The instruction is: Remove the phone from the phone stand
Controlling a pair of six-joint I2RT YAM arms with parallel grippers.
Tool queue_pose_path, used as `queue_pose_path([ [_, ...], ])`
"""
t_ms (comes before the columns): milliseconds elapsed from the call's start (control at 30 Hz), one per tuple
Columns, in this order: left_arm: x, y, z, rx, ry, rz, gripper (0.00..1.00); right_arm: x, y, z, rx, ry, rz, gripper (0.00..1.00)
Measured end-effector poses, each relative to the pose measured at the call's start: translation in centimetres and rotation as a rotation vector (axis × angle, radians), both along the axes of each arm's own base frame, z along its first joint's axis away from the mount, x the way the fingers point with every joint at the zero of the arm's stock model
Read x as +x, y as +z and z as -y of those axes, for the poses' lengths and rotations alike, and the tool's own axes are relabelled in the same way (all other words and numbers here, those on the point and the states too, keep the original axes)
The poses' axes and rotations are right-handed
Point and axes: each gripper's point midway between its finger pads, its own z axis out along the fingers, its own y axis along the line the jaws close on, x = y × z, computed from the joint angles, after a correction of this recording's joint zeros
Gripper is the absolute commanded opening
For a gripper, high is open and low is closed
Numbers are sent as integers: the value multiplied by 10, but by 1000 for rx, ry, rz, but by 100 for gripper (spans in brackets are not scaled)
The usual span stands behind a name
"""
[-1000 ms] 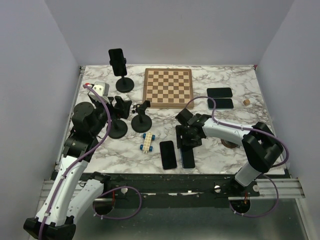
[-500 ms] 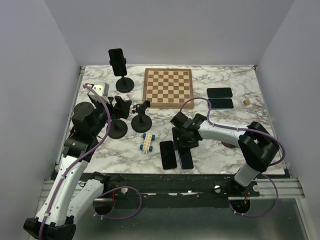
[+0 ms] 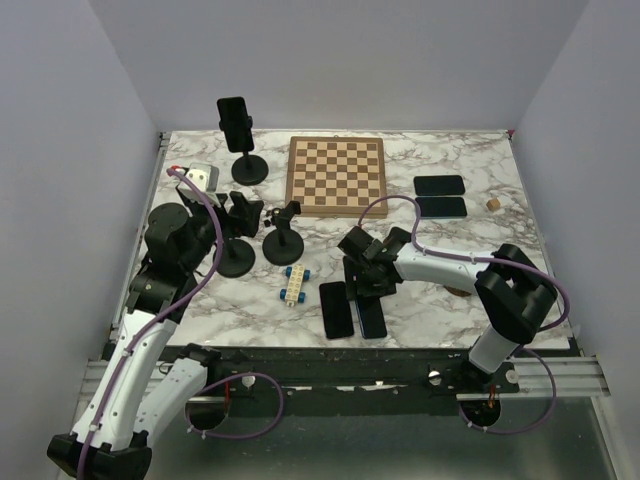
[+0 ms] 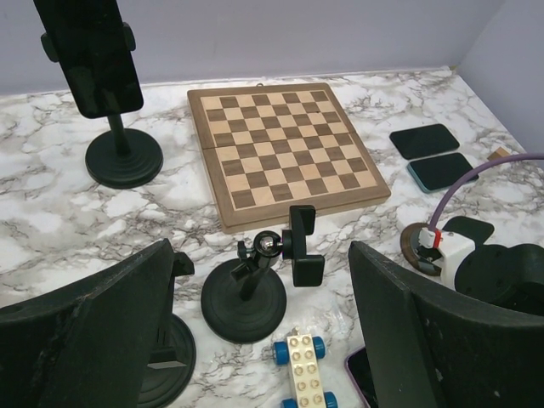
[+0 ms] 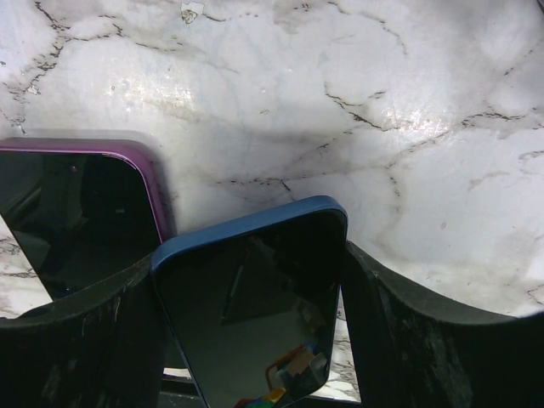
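My right gripper (image 3: 365,287) (image 5: 255,340) is shut on a blue-cased phone (image 5: 255,314) (image 3: 374,318), and both fingers press its long edges. The phone is low over the marble near the table's front edge, beside a purple-cased phone (image 5: 76,212) (image 3: 336,308) lying flat. An empty phone stand (image 3: 284,240) (image 4: 246,297) stands left of centre, with a second empty stand (image 3: 236,260) beside it. My left gripper (image 3: 240,212) (image 4: 263,340) hangs open above these stands, holding nothing. Another black phone (image 3: 235,122) (image 4: 93,55) sits clamped in a stand at the back left.
A chessboard (image 3: 336,175) lies at the back centre. Two dark phones (image 3: 440,186) (image 3: 441,207) lie flat on the right, near a small wooden piece (image 3: 492,203). A white brick car with blue wheels (image 3: 295,284) sits by the empty stands.
My right gripper has shifted a little to the left with the blue phone, bringing it closer to the purple phone. The left arm has not moved.
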Motion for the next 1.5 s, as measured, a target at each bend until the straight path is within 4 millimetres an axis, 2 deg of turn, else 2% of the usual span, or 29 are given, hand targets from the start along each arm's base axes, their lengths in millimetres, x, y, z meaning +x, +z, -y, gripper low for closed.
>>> queue_pose_path([
  [200, 2, -2, 1, 2, 0, -8, 91, 0, 0, 0, -3, 0, 2, 78],
  [333, 3, -4, 1, 3, 0, -12, 91, 0, 0, 0, -3, 0, 2, 84],
  [400, 3, -4, 1, 4, 0, -15, 91, 0, 0, -1, -1, 3, 4, 100],
  [1000, 7, -11, 2, 10, 0, -36, 91, 6, 7, -10, 36, 12, 45, 100],
  [1133, 9, -14, 2, 14, 2, -46, 91, 10, 31, -14, 97, 23, 109, 100],
  [1400, 11, -15, -5, 31, 38, -33, 93, 12, 124, -16, 371, 55, 369, 100],
  [1500, 11, -16, -12, 39, 72, -19, 96, 8, 148, -11, 446, 61, 440, 100],
])
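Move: The blue-edged phone is already down on the table with its far end between my right fingers; its middle lies about 5 cm back from them and 1 cm right. The purple-edged phone lies 5 cm back and 7 cm left, the toy car 1 cm ahead and 18 cm left, the brown-based stand about 12 cm ahead and 9 cm right. From my left hand the blue-edged phone is some 12 cm back, 28 cm right and 31 cm below. I spread my right fingers wide, letting go of the blue-edged phone, shifting barely a centimetre left so that the left finger pushes against the purple-edged phone. After a short pause I lift straight up and away by about 15 cm, faster as I go, the fingers swinging some 35 degrees forward and to the left. My left hand, open and empty, sinks some 1.5 cm and starts to turn left. ##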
